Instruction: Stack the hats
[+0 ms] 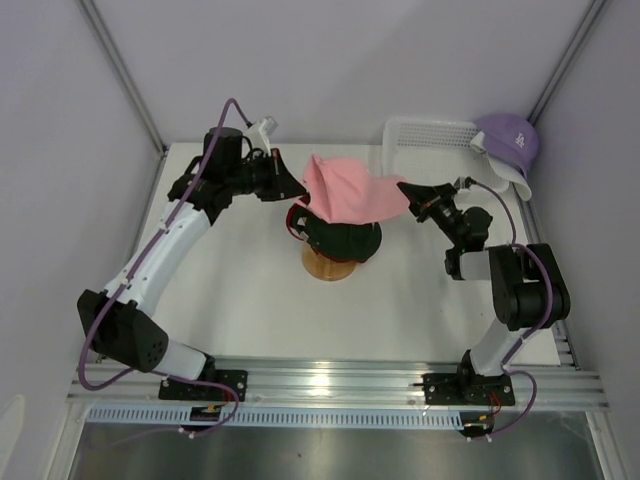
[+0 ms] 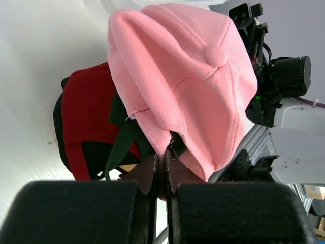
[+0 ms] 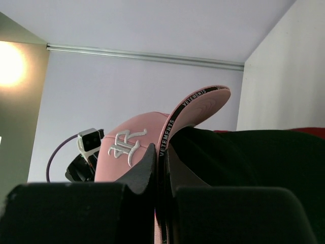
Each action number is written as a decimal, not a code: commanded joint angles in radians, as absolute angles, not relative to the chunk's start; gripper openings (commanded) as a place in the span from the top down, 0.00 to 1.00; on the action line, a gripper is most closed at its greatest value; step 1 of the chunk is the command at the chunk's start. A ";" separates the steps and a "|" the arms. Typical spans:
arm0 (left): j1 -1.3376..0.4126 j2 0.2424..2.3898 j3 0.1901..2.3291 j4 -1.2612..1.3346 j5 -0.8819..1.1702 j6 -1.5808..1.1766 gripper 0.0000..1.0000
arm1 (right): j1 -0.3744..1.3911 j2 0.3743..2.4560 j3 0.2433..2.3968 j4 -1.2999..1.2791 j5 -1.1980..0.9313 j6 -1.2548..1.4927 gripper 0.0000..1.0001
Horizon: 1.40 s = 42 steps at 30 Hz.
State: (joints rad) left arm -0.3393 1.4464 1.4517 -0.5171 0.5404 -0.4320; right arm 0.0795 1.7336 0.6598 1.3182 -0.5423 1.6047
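A pink hat hangs stretched between my two grippers, just above a black hat that sits on a red hat. My left gripper is shut on the pink hat's back edge, its jaws pinching the fabric. My right gripper is shut on the pink brim, which runs between its jaws. The black hat lies right under that brim. The red hat shows below the pink one in the left wrist view. A lavender hat rests at the back right with a white hat under it.
The stacked hats sit on a round wooden stand in the middle of the white table. A white mesh basket stands at the back right, next to the lavender hat. Metal frame posts rise at both back corners.
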 commanded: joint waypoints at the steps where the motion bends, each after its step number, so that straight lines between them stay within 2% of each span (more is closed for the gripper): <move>1: -0.348 1.353 1.453 -0.486 0.503 -0.393 0.98 | 0.032 1.690 0.603 1.491 -0.538 1.554 1.00; 5: -0.348 1.347 1.459 -0.495 0.466 -0.379 0.98 | 0.017 1.698 0.603 1.476 -0.543 1.517 1.00; 9: -0.348 1.371 1.514 -0.495 0.437 -0.376 0.97 | 0.011 1.736 0.690 1.477 -0.557 1.535 1.00; 15: -0.348 1.494 1.703 -0.531 0.425 -0.371 0.95 | 0.009 1.744 0.849 1.364 -0.555 1.476 1.00; 19: -0.348 1.569 1.816 -0.568 0.454 -0.373 0.96 | -0.031 1.729 0.871 1.322 -0.572 1.471 1.00; 24: -0.348 1.551 1.783 -0.598 0.471 -0.342 0.96 | -0.066 1.628 0.750 1.351 -0.615 1.470 1.00; 29: -0.348 1.493 1.681 -0.604 0.486 -0.330 0.95 | -0.071 1.442 0.592 1.194 -0.626 1.320 1.00; 36: -0.348 1.390 1.543 -0.563 0.485 -0.367 0.95 | -0.054 1.280 0.457 1.010 -0.589 1.263 1.00; 39: -0.348 1.373 1.508 -0.554 0.448 -0.368 0.94 | -0.017 1.252 0.454 0.858 -0.531 1.174 1.00; 42: -0.348 1.378 1.483 -0.568 0.416 -0.371 0.96 | -0.006 1.275 0.428 0.870 -0.499 1.157 1.00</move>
State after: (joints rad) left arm -0.3717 1.4368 1.4914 -0.6151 0.5037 -0.3824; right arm 0.0063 1.2598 0.4641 0.9882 -0.5850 1.3060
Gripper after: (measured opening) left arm 0.055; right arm 0.049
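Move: The left hand holds the pink hat by its strap; the green hat topping the stack lies about 8 cm to its right, 4 cm back and 11 cm below. From the right hand, which holds the brim, it is some 14 cm left, 10 cm back and 5 cm below. The wooden stand sits roughly 15 cm under the green hat and a little to its left; the empty basket is about 17 cm farther out than the right hand, 15 cm to its right and well below. Still pinching the pink hat between them, left hand on the strap, right on the brim, both arms ease back slightly, then swing it up some 7 cm and a little forward over the stack. The left then sinks to about its starting place; the right sinks more slowly, drawing back to finish some 7 cm nearer its base and slightly right and up, its wrist rolled about 15 degrees with its left side dropping. ##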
